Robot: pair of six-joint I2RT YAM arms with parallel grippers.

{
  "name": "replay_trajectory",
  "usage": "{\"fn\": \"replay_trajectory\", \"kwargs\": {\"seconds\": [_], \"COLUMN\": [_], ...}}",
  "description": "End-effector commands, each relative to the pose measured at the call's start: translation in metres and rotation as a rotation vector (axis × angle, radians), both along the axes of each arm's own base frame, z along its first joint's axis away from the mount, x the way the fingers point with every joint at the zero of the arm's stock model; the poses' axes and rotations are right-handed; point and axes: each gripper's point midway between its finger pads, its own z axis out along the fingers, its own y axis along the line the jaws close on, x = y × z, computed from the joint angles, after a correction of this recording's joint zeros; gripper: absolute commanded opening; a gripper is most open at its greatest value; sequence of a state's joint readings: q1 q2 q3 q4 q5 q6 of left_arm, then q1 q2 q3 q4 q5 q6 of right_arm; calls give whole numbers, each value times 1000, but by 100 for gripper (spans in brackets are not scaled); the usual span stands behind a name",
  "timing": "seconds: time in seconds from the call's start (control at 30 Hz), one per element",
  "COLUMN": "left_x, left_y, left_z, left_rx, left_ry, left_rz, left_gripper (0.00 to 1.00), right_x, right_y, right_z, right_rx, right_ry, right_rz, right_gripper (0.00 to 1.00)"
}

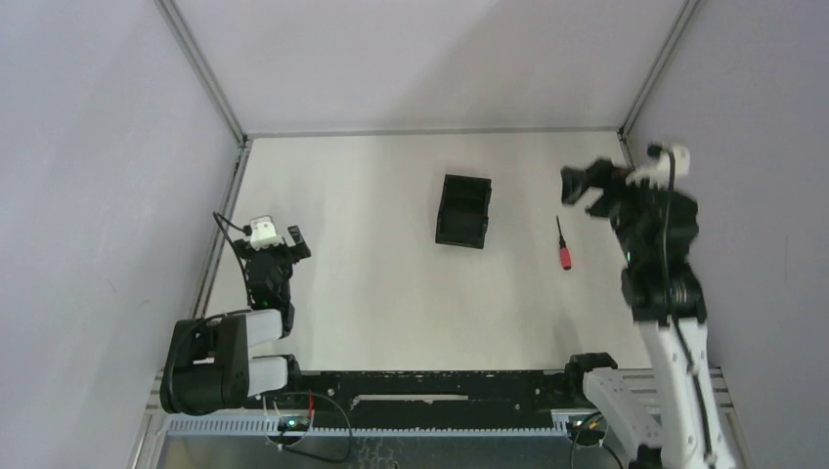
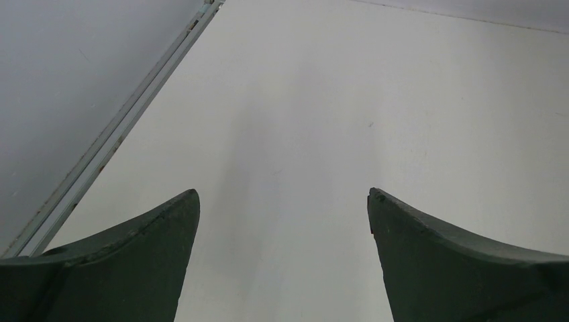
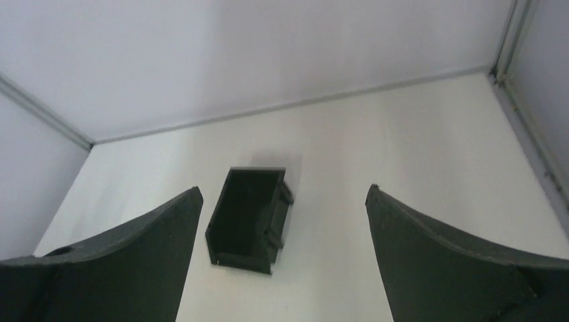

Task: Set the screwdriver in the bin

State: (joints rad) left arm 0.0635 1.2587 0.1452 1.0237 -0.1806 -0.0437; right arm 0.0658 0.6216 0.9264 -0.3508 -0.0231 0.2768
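The screwdriver (image 1: 562, 244), with a red handle and thin dark shaft, lies flat on the white table right of the bin (image 1: 462, 210). That small black open-top bin stands near the table's middle, and in the right wrist view the bin (image 3: 248, 218) shows empty between the fingers. My right gripper (image 1: 585, 191) hangs open above the table, just beyond and right of the screwdriver, holding nothing. The screwdriver is out of the right wrist view. My left gripper (image 1: 282, 246) sits open at the left side, far from both, over bare table (image 2: 302, 134).
Grey enclosure walls stand round the table, with metal frame rails (image 1: 220, 234) along the left edge and another rail (image 1: 430, 132) along the back. A black bar with cables (image 1: 430, 386) runs along the near edge between the arm bases.
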Motion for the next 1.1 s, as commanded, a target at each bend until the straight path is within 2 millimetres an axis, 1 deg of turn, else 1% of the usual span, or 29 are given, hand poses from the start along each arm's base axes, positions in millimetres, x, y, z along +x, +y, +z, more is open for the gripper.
{"fn": "replay_trajectory", "kwargs": {"seconds": [0.0,0.03,0.1,0.13,0.17,0.2,0.27,0.33,0.37,0.4,0.5,0.6,0.7,0.73,0.8,0.83,0.87,0.9,0.93,1.0,1.07], "left_x": [13,13,13,13,13,13,13,13,13,13,13,13,13,13,13,13,13,13,13,13,13], "left_y": [0,0,0,0,0,0,0,0,1,0,0,1,0,0,0,0,0,0,0,0,0], "left_z": [28,28,28,28,28,28,27,28,27,28,28,28,28,28,28,27,28,28,28,28,28], "left_rx": [22,22,21,21,22,22,22,21,21,22,22,22,22,22,22,22,22,22,22,22,22], "left_ry": [-79,-78,-77,-78,-78,-78,-76,-78,-77,-79,-77,-78,-77,-77,-77,-76,-77,-78,-78,-77,-77], "left_rz": [-4,-4,-4,-3,-4,-3,-3,-4,-2,-4,-3,-2,-4,-4,-4,-4,-3,-4,-3,-3,-4], "left_gripper": [100,100,100,100,100,100,100,100,100,100,100,100,100,100,100,100,100,100,100,100,100], "right_x": [49,60,74,81,86,91,100,103,103,102,99,96,93,92,91,90,89,91,93,100,109], "right_y": [-12,-17,-32,-39,-46,-50,-51,-48,-48,-56,-64,-69,-69,-68,-69,-70,-71,-72,-73,-72,-69], "right_z": [-27,-43,-72,-90,-106,-129,-169,-217,-235,-252,-293,-321,-341,-347,-352,-351,-349,-344,-336,-311,-279], "right_rx": [-164,-196,-258,-286,-308,-314,-297,-285,-285,-272,-250,-261,-267,-269,-278,-286,-291,-299,-306,-306,-291], "right_ry": [381,500,717,808,879,952,1047,1148,1184,1220,1286,1334,1369,1381,1393,1396,1396,1386,1373,1330,1278], "right_rz": [-25,-44,-93,-113,-135,-138,-113,-75,-68,-81,-93,-94,-73,-68,-60,-57,-60,-61,-61,-58,-55], "right_gripper": [100,100,100,100,100,100,100,99,98,96,92,86,72,61,41,31,18,5,0,0,0]}}
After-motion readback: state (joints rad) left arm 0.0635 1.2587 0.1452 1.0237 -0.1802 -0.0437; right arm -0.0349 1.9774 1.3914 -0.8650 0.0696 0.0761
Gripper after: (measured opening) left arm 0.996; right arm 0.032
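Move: The screwdriver lies on the table about 33 cm below the right hand, some 8 cm ahead of it and 6 cm to its right, its shaft pointing away from the base. The bin stands roughly 23 cm to the left of the screwdriver and about 8 cm farther out. From the idle left hand the screwdriver is some 66 cm to the right, about level in reach and 10 cm lower. Swinging forward with a brief rise, the right hand arcs over and plunges some 33 cm down towards the screwdriver, drifting about 5 cm right and drawing back some 6 cm from its farthest reach. The wrist tips about 80 degrees so the fingers point down; the open fingers then shut and pinch the screwdriver where shaft collar and red handle meet. ##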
